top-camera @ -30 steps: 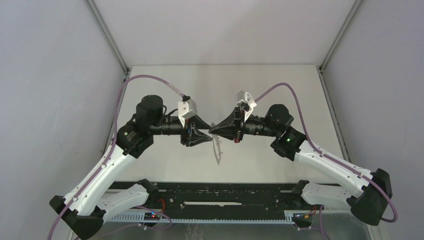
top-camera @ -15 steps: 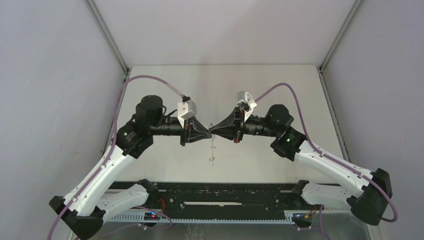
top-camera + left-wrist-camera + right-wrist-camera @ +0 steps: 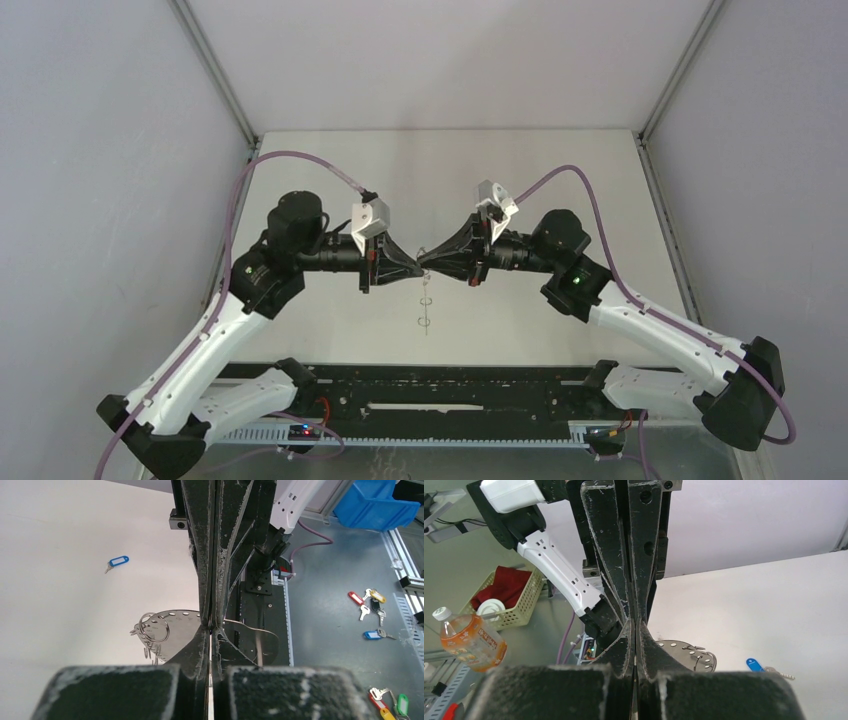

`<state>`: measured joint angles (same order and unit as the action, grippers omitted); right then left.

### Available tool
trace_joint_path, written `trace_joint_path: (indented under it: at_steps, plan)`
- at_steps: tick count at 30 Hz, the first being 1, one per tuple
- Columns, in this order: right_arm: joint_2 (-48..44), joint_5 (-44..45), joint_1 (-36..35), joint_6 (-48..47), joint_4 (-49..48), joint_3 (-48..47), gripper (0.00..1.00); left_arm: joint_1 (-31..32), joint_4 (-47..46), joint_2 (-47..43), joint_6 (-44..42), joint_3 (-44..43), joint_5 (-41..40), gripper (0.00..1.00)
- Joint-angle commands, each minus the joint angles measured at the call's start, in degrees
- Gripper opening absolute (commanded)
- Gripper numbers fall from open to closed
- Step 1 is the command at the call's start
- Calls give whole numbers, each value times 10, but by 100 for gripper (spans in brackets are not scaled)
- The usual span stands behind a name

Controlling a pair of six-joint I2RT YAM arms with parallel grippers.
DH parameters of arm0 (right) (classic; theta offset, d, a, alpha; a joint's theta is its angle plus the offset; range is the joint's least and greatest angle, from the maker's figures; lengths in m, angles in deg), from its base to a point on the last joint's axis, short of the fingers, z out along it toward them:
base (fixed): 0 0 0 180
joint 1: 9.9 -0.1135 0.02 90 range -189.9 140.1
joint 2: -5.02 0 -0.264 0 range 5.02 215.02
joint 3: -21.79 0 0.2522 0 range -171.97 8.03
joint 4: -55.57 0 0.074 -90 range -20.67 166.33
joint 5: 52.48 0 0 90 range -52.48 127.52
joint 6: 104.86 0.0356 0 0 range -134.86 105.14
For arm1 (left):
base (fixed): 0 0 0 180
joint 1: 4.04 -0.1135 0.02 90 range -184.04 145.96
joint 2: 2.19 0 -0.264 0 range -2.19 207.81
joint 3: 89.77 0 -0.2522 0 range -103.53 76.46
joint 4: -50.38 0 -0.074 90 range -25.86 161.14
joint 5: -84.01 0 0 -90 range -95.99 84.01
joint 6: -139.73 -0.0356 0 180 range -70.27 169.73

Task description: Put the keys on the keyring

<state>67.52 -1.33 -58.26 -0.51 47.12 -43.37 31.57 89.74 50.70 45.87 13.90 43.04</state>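
My left gripper [image 3: 408, 268] and right gripper [image 3: 433, 262] meet tip to tip above the table's middle. Both are shut on the top rim of the keyring [image 3: 427, 306], which hangs edge-on beneath them. In the left wrist view the keyring [image 3: 176, 626] is a thin grey disc with rim holes and small wire loops, pinched by my left gripper [image 3: 212, 628]. The right wrist view shows the keyring [image 3: 684, 651] behind my right gripper [image 3: 635, 623]. One key with a blue, white-labelled tag [image 3: 118, 561] lies on the table. A darker blue-tagged key [image 3: 755, 664] lies beyond the keyring.
Off the table, on the grey floor, lie other keys with red, yellow and blue tags [image 3: 367, 603], beside a blue bin [image 3: 376, 504]. A drink bottle [image 3: 470, 641] and a yellow basket [image 3: 519, 600] stand beyond the left arm. Grey walls enclose the table [image 3: 540, 170].
My left gripper has shut onto the keyring opposite the right gripper. The keyring has swung from a tilt to hanging straight down, edge-on.
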Motion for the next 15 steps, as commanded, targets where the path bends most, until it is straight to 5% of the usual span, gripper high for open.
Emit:
trace_joint_path:
  at_steps: [1, 10, 15]
  plan:
    - [-10, -32, -7, 30, -46, -16, 0, 2, -39, -14, 10, 14, 6, 0]
    - [-8, -68, -7, 45, -44, -15, 14, -6, -87, -15, 92, 22, 22, 0]
    - [-19, -82, 5, 56, -48, -15, 33, -14, -107, -21, 99, 37, 50, 0]
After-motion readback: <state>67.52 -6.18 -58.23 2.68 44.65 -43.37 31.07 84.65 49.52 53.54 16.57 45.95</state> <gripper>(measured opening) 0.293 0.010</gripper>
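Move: The keyring plate hangs edge-on between the meeting fingertips, its middle about 5 cm below the left hand and neither ahead nor to the side. The left blue-tagged key lies on the table about 12 cm ahead, 11 cm to the left and 30 cm below; the right blue-tagged key is also about 12 cm ahead, but 25 cm to the right. From the right hand, the plate's middle is likewise about 5 cm straight below. The right fingers let go of the plate's upper rim, opening to roughly a third, while the left fingers stay shut on it and take it over. As it opens, the right hand draws back about 1.5 cm and slightly up, turning some 5 degrees counter-clockwise; the left shifts back about 1 cm, rises a little and then eases partly down, rolling its forward side slightly down. ##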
